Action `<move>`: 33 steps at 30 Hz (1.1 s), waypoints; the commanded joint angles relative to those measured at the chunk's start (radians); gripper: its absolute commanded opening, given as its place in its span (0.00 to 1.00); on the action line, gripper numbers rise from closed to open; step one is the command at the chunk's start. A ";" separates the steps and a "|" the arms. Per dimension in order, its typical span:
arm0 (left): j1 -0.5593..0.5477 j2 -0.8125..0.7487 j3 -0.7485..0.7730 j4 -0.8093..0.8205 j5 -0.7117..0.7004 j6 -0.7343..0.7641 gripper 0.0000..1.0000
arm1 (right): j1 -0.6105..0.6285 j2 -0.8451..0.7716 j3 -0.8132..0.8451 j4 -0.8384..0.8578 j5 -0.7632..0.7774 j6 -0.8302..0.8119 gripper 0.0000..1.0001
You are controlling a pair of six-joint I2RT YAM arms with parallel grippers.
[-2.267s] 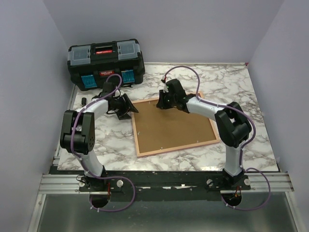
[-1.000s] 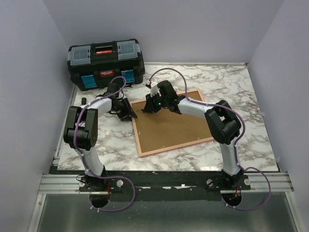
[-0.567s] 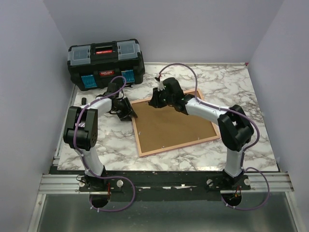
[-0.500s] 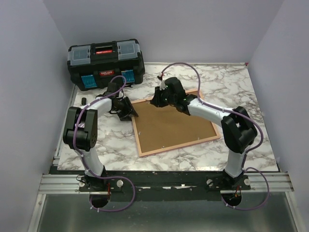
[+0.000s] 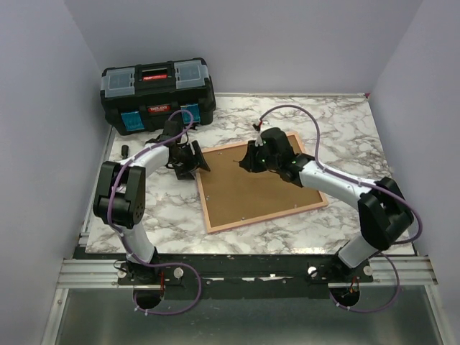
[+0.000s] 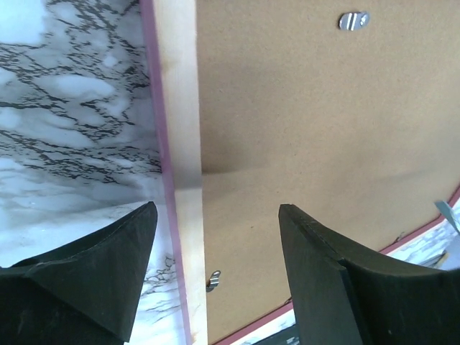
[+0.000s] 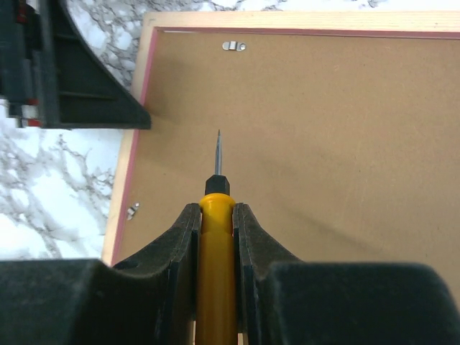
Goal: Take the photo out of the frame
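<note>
The pink frame (image 5: 266, 217) lies face down on the marble table, its brown backing board (image 5: 251, 190) up. The photo is hidden beneath that board. My left gripper (image 5: 192, 162) is at the frame's far left corner. In the left wrist view it (image 6: 217, 210) stands open, its fingers straddling the frame's pale rim (image 6: 180, 144). My right gripper (image 7: 215, 208) is shut on a yellow screwdriver (image 7: 215, 273), whose thin blade points over the backing board (image 7: 323, 144) toward the left gripper's fingers (image 7: 79, 93). In the top view the right gripper (image 5: 251, 162) hovers over the board's far part.
A black toolbox (image 5: 158, 93) stands at the far left of the table (image 5: 338, 129). Small metal clips (image 7: 233, 46) sit along the inside of the frame's rim, another (image 6: 353, 21) showing in the left wrist view. A small dark object (image 5: 123, 149) lies by the left edge.
My left gripper's jaws have opened wider at the frame's corner. My right arm has swung right, carrying the screwdriver higher over the board's far part.
</note>
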 commanded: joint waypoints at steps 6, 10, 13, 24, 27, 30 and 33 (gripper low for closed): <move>-0.049 0.015 0.027 -0.043 -0.065 0.047 0.64 | -0.001 -0.261 -0.144 -0.100 0.043 0.055 0.01; -0.049 0.015 0.024 -0.052 -0.086 0.059 0.61 | -0.001 -0.337 -0.184 -0.220 0.085 0.057 0.01; -0.051 -0.003 -0.010 -0.049 -0.097 0.057 0.63 | -0.001 -0.395 -0.231 -0.271 0.066 0.052 0.01; -0.064 0.002 -0.053 -0.004 -0.122 0.046 0.33 | 0.130 -0.398 -0.323 -0.391 -0.018 0.101 0.01; -0.071 0.024 -0.013 -0.020 -0.137 0.062 0.20 | 0.179 -0.366 -0.317 -0.412 -0.002 0.108 0.01; -0.086 0.047 0.053 -0.076 -0.178 0.095 0.13 | 0.209 -0.319 -0.298 -0.430 -0.003 0.118 0.01; -0.119 0.063 0.123 -0.106 -0.242 0.143 0.06 | 0.235 -0.280 -0.293 -0.414 -0.038 0.125 0.01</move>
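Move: From the right hand, which holds the screwdriver, the clip on the frame's near rail lies about 16 cm back, 1 cm left and 11 cm below. The frame's near-left corner is some 20 cm back, 13 cm left, same depth. For the open left hand, the left rail is about 2 cm back and 3 cm below; the left-side clip is 8 cm back and 1 cm right, the far-rail clip 6 cm ahead and 6 cm right. The right hand keeps its grip on the screwdriver and carries it back over the backing board some 17 cm and about 5 cm to the right, first rising a little and then sinking well below its starting height, while it tips further down by some 20 degrees and brings the tip close beside the near-rail clip. Meanwhile the left hand eases about 2 cm back and down, and its open fingers close to pinch the frame's left rail from both sides. ##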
